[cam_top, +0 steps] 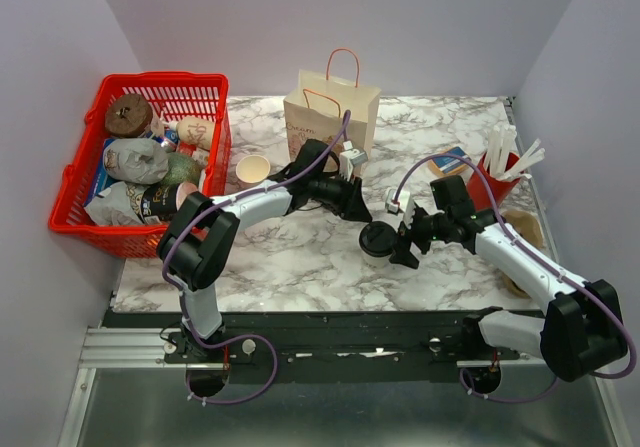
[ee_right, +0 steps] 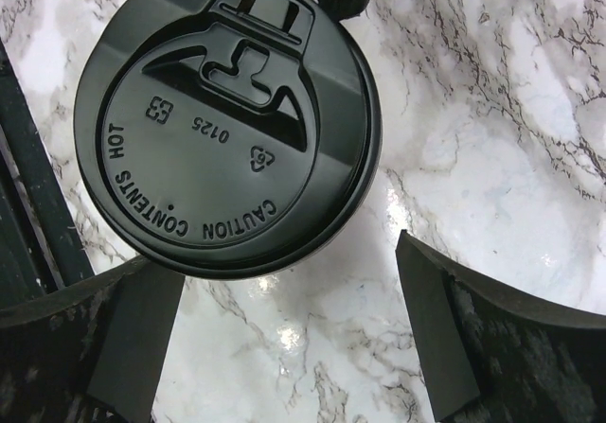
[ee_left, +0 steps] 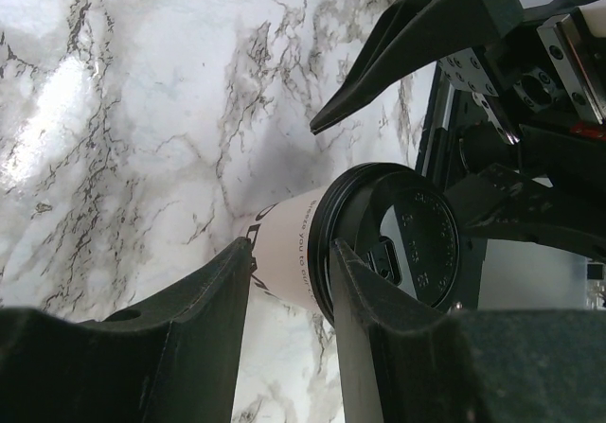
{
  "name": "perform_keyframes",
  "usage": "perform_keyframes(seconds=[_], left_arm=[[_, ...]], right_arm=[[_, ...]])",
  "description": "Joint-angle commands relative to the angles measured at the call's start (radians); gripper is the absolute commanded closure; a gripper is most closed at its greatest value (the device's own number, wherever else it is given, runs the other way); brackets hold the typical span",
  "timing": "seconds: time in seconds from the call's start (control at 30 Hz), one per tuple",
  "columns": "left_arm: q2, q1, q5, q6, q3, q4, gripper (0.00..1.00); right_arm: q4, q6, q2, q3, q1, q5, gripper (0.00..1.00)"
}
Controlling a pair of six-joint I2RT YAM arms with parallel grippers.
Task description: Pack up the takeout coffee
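The takeout coffee (cam_top: 378, 239), a whitish paper cup with a round black lid, stands on the marble table (cam_top: 300, 257) between my two arms. My left gripper (cam_top: 358, 207) is just behind it. In the left wrist view the left gripper (ee_left: 292, 246) is partly open with nothing between its fingers (ee_left: 189, 338), and the cup (ee_left: 289, 253) sits just past the tips. My right gripper (cam_top: 400, 245) is at the cup's right side. From the right wrist the lid (ee_right: 227, 125) lies beyond the tips, nearer the left finger (ee_right: 133, 338), and my right gripper (ee_right: 289, 272) is wide open.
A cream paper bag (cam_top: 330, 112) with red handles stands open at the back centre. A tan cup (cam_top: 253, 170) sits left of it. A red basket (cam_top: 70, 182) full of wrapped goods fills the left side. A red holder with white sticks (cam_top: 505, 167) stands at the right.
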Motion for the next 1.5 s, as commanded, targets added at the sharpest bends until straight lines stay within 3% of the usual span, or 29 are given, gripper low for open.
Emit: perform_keyframes(seconds=[0.0, 0.37, 0.57, 0.9, 1.03, 1.13, 1.17, 1.2, 1.47], left_arm=[[-0.004, -0.013, 0.022, -0.003, -0.001, 0.007, 0.53], [0.01, -0.022, -0.032, 0.006, 0.017, -0.037, 0.53], [0.014, -0.017, -0.049, -0.006, 0.031, -0.03, 0.53], [0.013, -0.004, -0.047, -0.022, 0.054, -0.016, 0.52], [-0.01, 0.033, -0.066, -0.039, 0.053, -0.018, 0.5], [-0.031, 0.09, 0.014, -0.123, 0.027, 0.068, 0.46], [-0.039, 0.101, 0.08, -0.149, 0.013, 0.106, 0.36], [-0.044, 0.116, 0.112, -0.178, -0.016, 0.189, 0.34], [-0.058, 0.076, 0.171, -0.286, -0.121, 0.34, 0.32]], right_arm=[[0.032, 0.018, 0.005, -0.004, -0.004, 0.004, 0.0], [0.039, 0.027, 0.0, -0.017, -0.004, 0.021, 0.0], [-0.075, -0.026, -0.052, 0.002, -0.004, 0.047, 0.0], [-0.311, -0.06, -0.123, 0.1, -0.016, -0.06, 0.0], [-0.319, 0.042, -0.091, 0.193, -0.07, -0.16, 0.0], [-0.328, 0.133, -0.017, 0.274, -0.108, -0.215, 0.0], [-0.328, 0.153, 0.001, 0.29, -0.114, -0.226, 0.0], [-0.328, 0.188, 0.027, 0.307, -0.123, -0.24, 0.0], [-0.253, 0.359, 0.216, 0.382, -0.126, -0.321, 0.0]])
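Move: The lidded cup stands roughly 5 cm back and 4 cm to the right of my left hand, its middle some 4 cm below. The spare black lid lies about 10 cm ahead and 9 cm left of that hand on the table, with the paper bag about 20 cm ahead and 8 cm left. From my wide-open right hand the cup is some 5 cm to the left and 1 cm back, about level. I leave the lidded cup with both hands after holding nearly still beside it. My right hand eases back about 3 cm, then swings up some 8 cm and forward, tipping its fingers down about 20 degrees and staying wide open. My left hand backs off the lid, forward, left and a little up, opening wider. ##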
